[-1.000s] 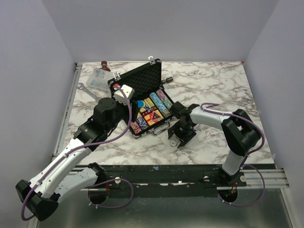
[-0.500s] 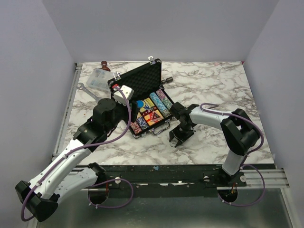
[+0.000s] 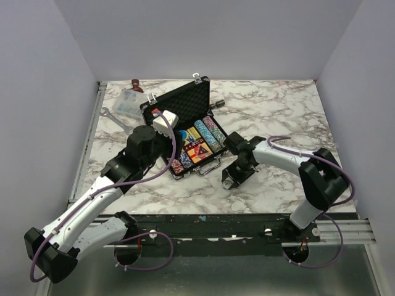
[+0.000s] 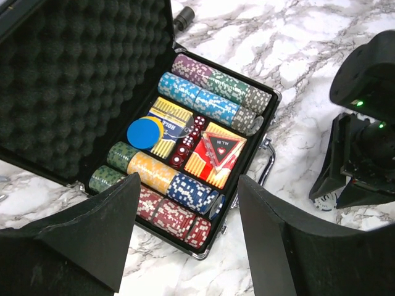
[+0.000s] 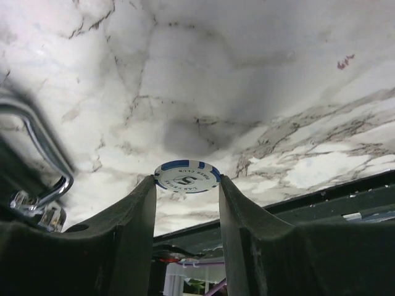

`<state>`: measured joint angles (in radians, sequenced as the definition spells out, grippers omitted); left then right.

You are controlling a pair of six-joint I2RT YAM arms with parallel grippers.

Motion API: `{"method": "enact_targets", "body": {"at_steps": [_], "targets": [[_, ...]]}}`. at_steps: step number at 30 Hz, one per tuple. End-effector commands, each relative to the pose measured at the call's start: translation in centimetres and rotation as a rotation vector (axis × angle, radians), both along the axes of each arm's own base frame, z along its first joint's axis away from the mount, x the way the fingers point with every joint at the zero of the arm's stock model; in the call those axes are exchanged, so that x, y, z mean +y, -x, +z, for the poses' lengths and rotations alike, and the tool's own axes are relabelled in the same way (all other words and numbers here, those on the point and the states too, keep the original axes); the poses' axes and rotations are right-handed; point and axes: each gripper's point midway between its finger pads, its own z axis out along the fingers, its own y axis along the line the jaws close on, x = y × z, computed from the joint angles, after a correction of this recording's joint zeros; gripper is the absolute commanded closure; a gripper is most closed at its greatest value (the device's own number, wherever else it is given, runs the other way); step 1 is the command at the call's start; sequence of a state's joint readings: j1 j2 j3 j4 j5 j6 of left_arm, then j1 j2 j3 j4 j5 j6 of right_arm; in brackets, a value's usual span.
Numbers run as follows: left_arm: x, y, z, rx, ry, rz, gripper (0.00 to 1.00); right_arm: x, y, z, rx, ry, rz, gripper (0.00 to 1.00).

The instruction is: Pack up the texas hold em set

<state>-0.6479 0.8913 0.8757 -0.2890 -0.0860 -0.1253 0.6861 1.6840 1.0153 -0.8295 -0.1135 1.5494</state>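
The texas hold em set is a black briefcase lying open on the marble table, foam lid up. Inside are multicoloured chip rows, a blue disc, red dice and red-yellow card boxes. My left gripper hovers open above the case's left side, nothing between its fingers. To the right of the case, my right gripper is down at the table, shut on a loose white-and-blue chip held flat by its edges at the fingertips. In the top view that gripper sits by the case's handle.
The case's silver handle sticks out just left of my right fingers. A clear plastic box and a silver wrench lie at the back left. A small black cylinder rests behind the case.
My right gripper has closed from wide open onto the loose chip. My left arm has shifted slightly right and forward over the case.
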Motion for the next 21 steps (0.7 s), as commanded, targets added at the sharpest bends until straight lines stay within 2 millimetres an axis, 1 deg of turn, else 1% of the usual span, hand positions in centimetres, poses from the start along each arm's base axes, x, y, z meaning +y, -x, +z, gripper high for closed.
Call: {"method": "enact_targets", "body": {"at_steps": [1,4,7,9,10,11,12,14,16,18,19,20,21], "targets": [[-1.6,0.2,-1.0,0.054,0.037,-0.055,0.36,-0.5,0.2,1.0,-0.056,-0.022,-0.033,0.88],[-2.7,0.4,-1.7,0.108,0.075,-0.095,0.35,-0.6,0.4,1.6,-0.089,-0.054,-0.048,0.88],[-4.5,1.1,-2.5,0.199,0.161,-0.153,0.35,-0.6,0.3,2.4,-0.128,-0.085,-0.053,0.91],[-6.0,2.0,-3.0,0.274,0.251,-0.194,0.36,-0.7,0.2,3.0,-0.153,-0.102,-0.059,0.92],[-6.9,2.4,-2.8,0.302,0.316,-0.222,0.36,-0.7,0.1,3.3,-0.167,-0.110,-0.064,0.92],[-7.5,3.0,-3.3,0.331,0.365,-0.249,0.37,-0.7,0.0,3.8,-0.184,-0.121,-0.070,0.92],[-8.3,3.4,-3.4,0.342,0.433,-0.271,0.37,-0.7,-0.1,4.0,-0.197,-0.129,-0.077,0.92],[-9.1,4.2,-4.2,0.377,0.540,-0.289,0.38,-0.7,-0.4,4.8,-0.227,-0.155,-0.087,0.93],[-10.0,5.4,-4.3,0.369,0.605,-0.323,0.40,-0.7,-0.5,5.4,-0.249,-0.173,-0.092,0.95],[-10.6,6.4,-4.4,0.339,0.634,-0.347,0.40,-0.7,-0.5,6.0,-0.273,-0.189,-0.085,0.98],[-10.8,6.6,-4.3,0.326,0.649,-0.355,0.40,-0.7,-0.6,6.2,-0.283,-0.195,-0.079,0.99],[-11.0,7.0,-4.9,0.339,0.659,-0.349,0.40,-0.7,-0.6,6.5,-0.295,-0.206,-0.074,1.00],[-11.1,7.1,-5.0,0.347,0.686,-0.345,0.41,-0.6,-0.7,6.7,-0.306,-0.211,-0.069,0.99]]}}
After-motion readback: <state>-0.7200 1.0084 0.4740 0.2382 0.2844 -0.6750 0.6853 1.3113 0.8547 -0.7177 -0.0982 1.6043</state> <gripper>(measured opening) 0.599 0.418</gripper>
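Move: The right hand already holds the white-and-blue chip just off the table. From the wide-open left hand, that chip is about 18 cm to the right, 8 cm back and 23 cm below. The case's middle is some 9 cm ahead of the left hand, 4 cm left and 22 cm down. From the right hand, the left gripper is about 18 cm left, 8 cm forward and 23 cm higher; the case handle is roughly 8 cm ahead and 7 cm left at about its own height. Keeping the chip pinched at its fingertips, the right hand lifts nearly straight up about 6 cm, its fingers swinging slightly forward and left. The left hand sweeps down, right and back, about 15 cm in all and speeding up, away from over the case and towards the chip; its wrist tips the fingers downward and turns clockwise. Its fingers stay open and it doesn't touch the chip yet. ##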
